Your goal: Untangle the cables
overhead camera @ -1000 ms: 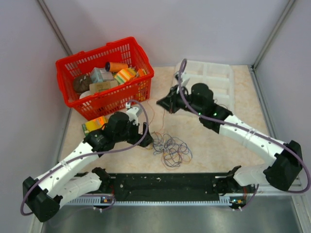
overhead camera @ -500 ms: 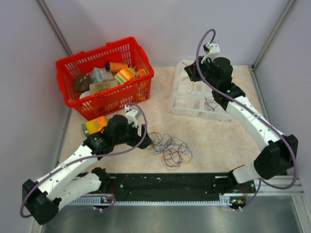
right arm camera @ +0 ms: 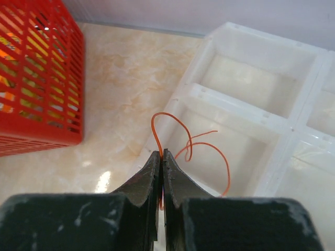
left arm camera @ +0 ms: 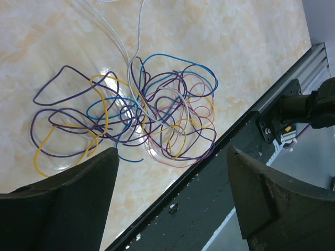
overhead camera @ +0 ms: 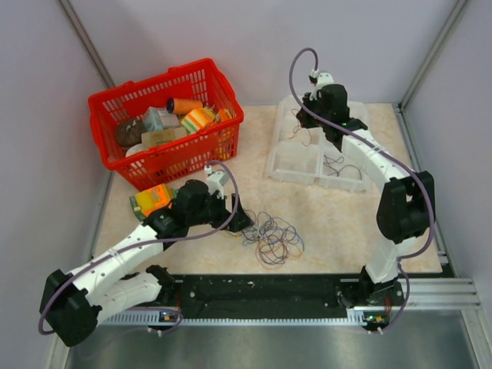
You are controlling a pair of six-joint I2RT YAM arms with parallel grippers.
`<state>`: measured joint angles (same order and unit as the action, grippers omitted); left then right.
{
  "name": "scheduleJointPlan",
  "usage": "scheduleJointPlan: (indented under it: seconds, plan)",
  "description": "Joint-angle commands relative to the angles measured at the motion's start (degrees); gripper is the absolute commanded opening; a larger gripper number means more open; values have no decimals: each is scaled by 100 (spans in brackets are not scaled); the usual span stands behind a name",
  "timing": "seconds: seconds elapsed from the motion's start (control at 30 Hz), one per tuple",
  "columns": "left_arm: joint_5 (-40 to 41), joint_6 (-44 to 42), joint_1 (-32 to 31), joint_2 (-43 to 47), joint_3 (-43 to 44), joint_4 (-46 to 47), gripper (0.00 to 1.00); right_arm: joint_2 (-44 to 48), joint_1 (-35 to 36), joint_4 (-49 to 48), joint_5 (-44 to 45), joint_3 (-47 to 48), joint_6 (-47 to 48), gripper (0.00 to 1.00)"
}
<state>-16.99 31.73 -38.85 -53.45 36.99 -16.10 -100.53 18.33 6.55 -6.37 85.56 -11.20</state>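
Note:
The cables [overhead camera: 273,237] lie in a loose tangle of purple, blue, yellow, pink and white loops on the marble table, in front of the left arm. In the left wrist view the tangle [left arm camera: 141,112] lies just beyond my left gripper [left arm camera: 171,151], which is open and holds nothing. From above, that left gripper [overhead camera: 238,221] hangs at the tangle's left edge. My right gripper [right arm camera: 161,152] is shut on a thin orange cable [right arm camera: 165,113]. The cable's loops dangle over a compartment of the white tray [right arm camera: 246,112]. In the top view the right gripper [overhead camera: 302,121] hovers over the tray's back left part.
A red basket [overhead camera: 165,157] full of packages stands at the back left. A yellow-green box [overhead camera: 150,197] lies on the table beside the left arm. One dark cable [overhead camera: 334,163] lies in a compartment of the white tray [overhead camera: 296,165]. A black rail [overhead camera: 261,288] runs along the near edge.
The right arm swung from the table's middle back and down to above the white tray. The left gripper edged slightly right, toward the tangle.

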Motion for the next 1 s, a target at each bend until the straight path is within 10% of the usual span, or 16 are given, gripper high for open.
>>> scheduleJointPlan:
  seconds: [0.0,0.23,0.37,0.5,0.97]
  plan:
    - [-322,132,-8,-218,115,476,84,-379,-49,189,539,646,522,0]
    - [-94,9,-17,-367,282,485,70,-1038,-57,451,726,1049,909,3]
    - [3,27,-8,-447,361,458,73,-1180,83,1821,943,1788,725,44]
    - [161,62,-8,-499,291,598,87,-136,618,1903,998,641,366,64]
    - [258,264,0,-719,177,1021,64,1652,2298,-468,119,-3264,-3423,63]
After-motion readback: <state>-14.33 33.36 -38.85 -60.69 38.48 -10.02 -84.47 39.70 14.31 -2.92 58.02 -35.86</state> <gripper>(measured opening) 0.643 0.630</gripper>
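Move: My right hand holds the orange cable. The tray's middle-left compartment lies about 6 cm ahead, neither left nor right, some 18 cm below. From that hand, the dark cable in the tray is 3 cm back, 12 cm right; the red basket 4 cm ahead, 38 cm left; the cable tangle roughly 30 cm back, 10 cm left. From my left hand, the tangle sits 9 cm right, 1 cm ahead, 13 cm below. With my right hand I reach a little forward and down over the compartment, about 5 cm, open my fingers and let go of the orange cable. Then I sweep back roughly 25 cm towards the tangle, drifting left and lower, tipping the fingers down some 30 degrees and keeping them open. My left hand eases forward slightly over the table, its fingers narrowing but staying open. ##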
